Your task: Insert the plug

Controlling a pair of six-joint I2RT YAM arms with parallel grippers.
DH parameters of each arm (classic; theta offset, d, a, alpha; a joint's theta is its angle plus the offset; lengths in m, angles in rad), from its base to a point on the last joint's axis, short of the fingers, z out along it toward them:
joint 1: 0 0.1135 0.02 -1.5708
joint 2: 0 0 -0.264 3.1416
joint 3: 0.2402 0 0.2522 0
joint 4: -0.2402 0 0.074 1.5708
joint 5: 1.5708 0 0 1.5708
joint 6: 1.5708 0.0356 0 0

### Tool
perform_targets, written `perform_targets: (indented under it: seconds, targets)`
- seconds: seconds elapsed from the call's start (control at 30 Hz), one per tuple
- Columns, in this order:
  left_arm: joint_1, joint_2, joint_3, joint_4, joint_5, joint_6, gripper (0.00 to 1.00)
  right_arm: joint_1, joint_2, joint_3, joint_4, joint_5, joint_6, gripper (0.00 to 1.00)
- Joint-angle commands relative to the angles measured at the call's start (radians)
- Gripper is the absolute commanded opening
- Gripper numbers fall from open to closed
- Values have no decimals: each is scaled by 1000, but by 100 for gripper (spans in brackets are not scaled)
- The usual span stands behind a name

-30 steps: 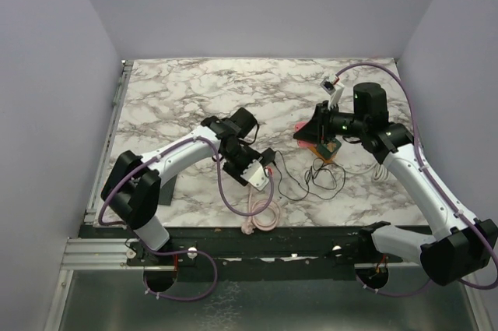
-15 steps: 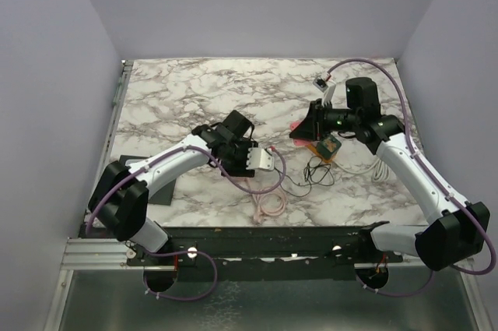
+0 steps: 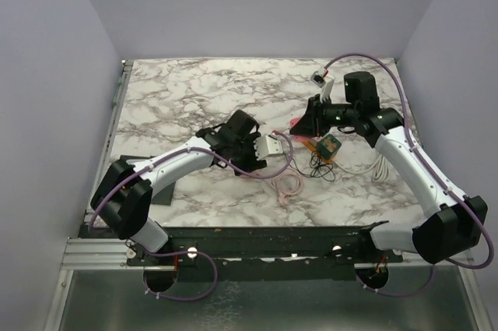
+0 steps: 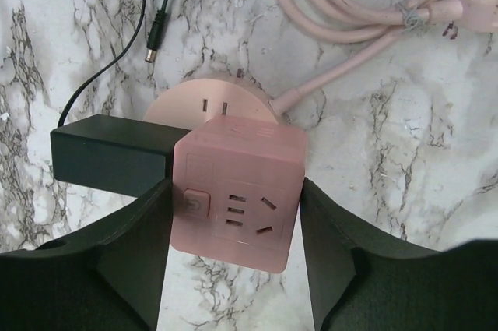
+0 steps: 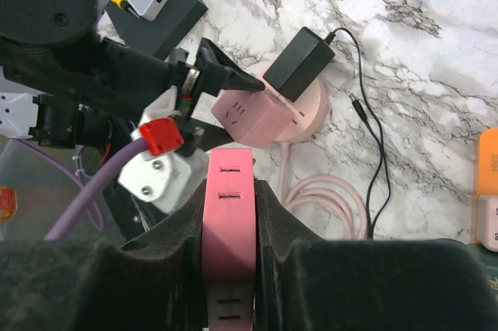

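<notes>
My left gripper (image 4: pixel 236 226) is shut on a pink cube socket (image 4: pixel 237 191), one finger on each side of it, the face with the switch and slots toward the camera. A black adapter (image 4: pixel 109 161) is plugged into the cube's left side. In the top view the cube (image 3: pixel 274 144) hangs at mid table. My right gripper (image 5: pixel 231 214) is shut on a flat pink plug adapter (image 5: pixel 229 191) with slot pairs along its edge; its prongs are hidden. From above, that gripper (image 3: pixel 299 125) is just right of the cube, a short gap between them.
The socket's pink cord (image 3: pixel 289 184) lies coiled toward the near edge, ending in its own wall plug (image 4: pixel 475 5). A thin black wire with a barrel jack (image 4: pixel 156 35) trails from the adapter. An orange and green board (image 3: pixel 331 146) and a white cable (image 3: pixel 380 167) lie under the right arm.
The left gripper turned the pink cube socket nearly in place, dragging its cord along. The right gripper shifted slightly back and left with its pink piece.
</notes>
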State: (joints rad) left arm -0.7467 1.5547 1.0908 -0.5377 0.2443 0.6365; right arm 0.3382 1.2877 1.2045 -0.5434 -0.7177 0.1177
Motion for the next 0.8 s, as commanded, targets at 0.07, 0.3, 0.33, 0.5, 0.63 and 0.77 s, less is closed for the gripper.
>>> perform_targets:
  seconds: [0.07, 0.3, 0.33, 0.5, 0.63, 0.77]
  targets:
    - [-13, -94, -89, -122, 65, -76, 97, -5, 47, 35, -30, -38, -77, 1]
    - [-12, -209, -14, -123, 84, -74, 99, -3, 85, 81, -55, -43, -199, 1]
    - [-10, -224, -1, -122, 89, -77, 99, -2, 90, 86, -56, -53, -222, 1]
    - [64, -313, 42, -40, 195, -168, 99, 12, 123, 112, -94, -150, -403, 1]
    - [191, -397, 3, 108, 307, -313, 99, 76, 164, 165, -170, -199, -561, 1]
    - [290, -415, -21, 131, 403, -340, 99, 201, 265, 293, -252, -106, -639, 1]
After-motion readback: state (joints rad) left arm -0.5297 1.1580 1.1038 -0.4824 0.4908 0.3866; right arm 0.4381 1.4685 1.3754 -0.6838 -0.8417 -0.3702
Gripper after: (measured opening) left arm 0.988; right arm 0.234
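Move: The left fingers still hold the pink cube socket between them, with the pink disc about 3 cm ahead and 5 cm below, the black adapter some 6 cm straight ahead, and the pink cord coil about 12 cm right and 4 cm back. From the right hand, which holds the pink square adapter, the cube lies roughly 14 cm left, 2 cm back and 16 cm down. The black adapter is 14 cm left and 4 cm ahead of the right hand. Open the left gripper wide to let go of the pink cube while easing it back about 4 cm and slightly left, then lift it clear some 15 cm, coming forward again and tipping the fingers up towards the right. Keep the right grip on the pink square adapter; sink a little, then swing it left towards the cube, turning counter-clockwise. ##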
